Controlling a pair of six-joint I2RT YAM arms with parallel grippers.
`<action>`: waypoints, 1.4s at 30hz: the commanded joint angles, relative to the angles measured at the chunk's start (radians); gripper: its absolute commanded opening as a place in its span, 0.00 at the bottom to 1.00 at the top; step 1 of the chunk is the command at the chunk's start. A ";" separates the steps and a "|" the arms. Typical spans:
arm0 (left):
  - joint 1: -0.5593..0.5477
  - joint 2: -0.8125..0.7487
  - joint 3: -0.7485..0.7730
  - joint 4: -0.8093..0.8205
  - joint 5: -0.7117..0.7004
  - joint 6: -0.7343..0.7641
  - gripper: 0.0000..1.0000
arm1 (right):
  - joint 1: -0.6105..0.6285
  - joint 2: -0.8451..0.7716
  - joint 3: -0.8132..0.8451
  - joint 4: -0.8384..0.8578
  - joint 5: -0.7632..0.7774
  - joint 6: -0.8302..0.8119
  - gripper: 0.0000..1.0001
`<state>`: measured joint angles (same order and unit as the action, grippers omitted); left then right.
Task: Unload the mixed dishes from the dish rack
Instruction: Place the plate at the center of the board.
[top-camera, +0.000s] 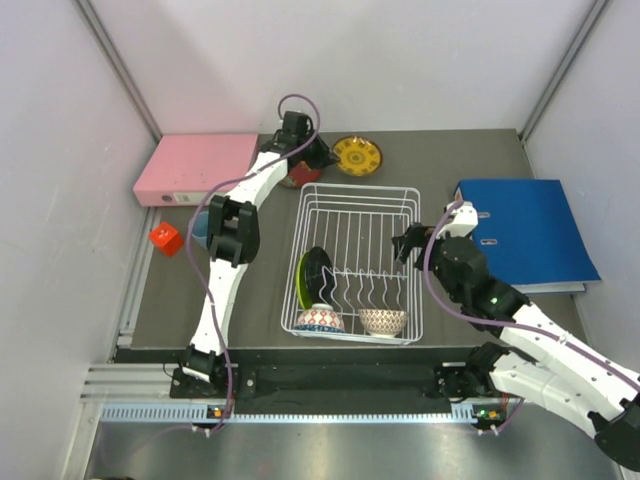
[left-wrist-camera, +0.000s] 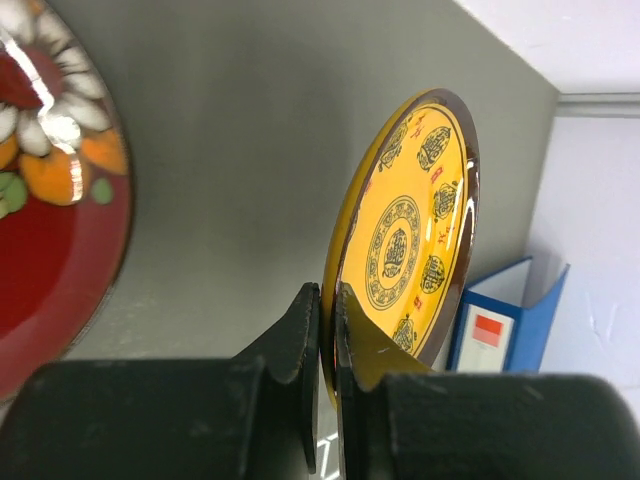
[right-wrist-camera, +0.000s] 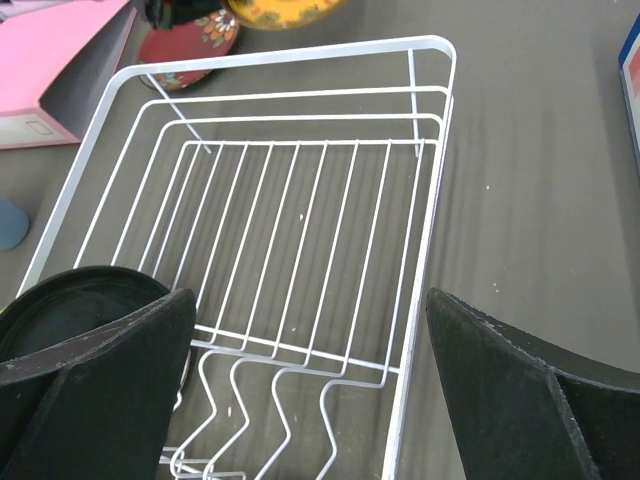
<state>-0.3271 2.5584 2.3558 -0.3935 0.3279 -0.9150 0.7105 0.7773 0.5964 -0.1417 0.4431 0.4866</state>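
The white wire dish rack (top-camera: 352, 262) (right-wrist-camera: 300, 190) stands mid-table. At its near end are a lime green plate (top-camera: 313, 272) and a black plate, both on edge, a blue patterned bowl (top-camera: 320, 320) and a beige patterned bowl (top-camera: 383, 321). Behind the rack, my left gripper (top-camera: 322, 153) (left-wrist-camera: 328, 305) is shut on the rim of the yellow patterned plate (top-camera: 357, 155) (left-wrist-camera: 405, 235), which is tilted. A dark red plate (top-camera: 303, 177) (left-wrist-camera: 45, 210) lies beside it on the table. A pale blue cup (top-camera: 201, 228) sits left of the rack. My right gripper (top-camera: 408, 245) (right-wrist-camera: 310, 300) hangs open over the rack's right side, holding nothing.
A pink binder (top-camera: 195, 168) lies at the back left and a blue binder (top-camera: 525, 232) at the right. A small red cube (top-camera: 165, 238) sits near the table's left edge. White walls close in the table on three sides.
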 joint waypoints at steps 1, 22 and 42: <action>0.007 0.028 0.013 -0.019 -0.018 -0.022 0.00 | -0.011 -0.033 0.010 0.030 -0.001 0.000 0.97; 0.017 0.008 -0.023 0.028 0.046 -0.097 0.81 | -0.017 -0.062 -0.004 0.011 0.005 0.003 0.98; -0.044 -0.566 -0.127 -0.163 -0.258 0.088 0.99 | -0.017 -0.087 -0.003 0.008 -0.018 0.026 0.98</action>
<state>-0.3225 2.2795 2.2776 -0.5316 0.2344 -0.9421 0.7059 0.7147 0.5823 -0.1505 0.4385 0.5022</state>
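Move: The left hand already grips the yellow plate by its left rim. The bare spot for the plate lies about 5 cm to the right, level fore and aft, and some 8 cm below. The red plate lies about 9 cm to the left and 1 cm ahead, also 8 cm down; the dish rack's middle is roughly 24 cm back and 6 cm right, 4 cm lower. From the right hand the spot is some 30 cm ahead, 11 cm left and 17 cm down. Downward first, the left hand lowers the yellow plate about 6.5 cm, easing slightly back and tipping its fingers some 10 degrees further down. It stops with the plate at the board and opens its fingers wide, letting go of the rim, then lifts away from the plate, slowly and then faster, some 16 cm up, drifting back and left as the wrist tips up again. ##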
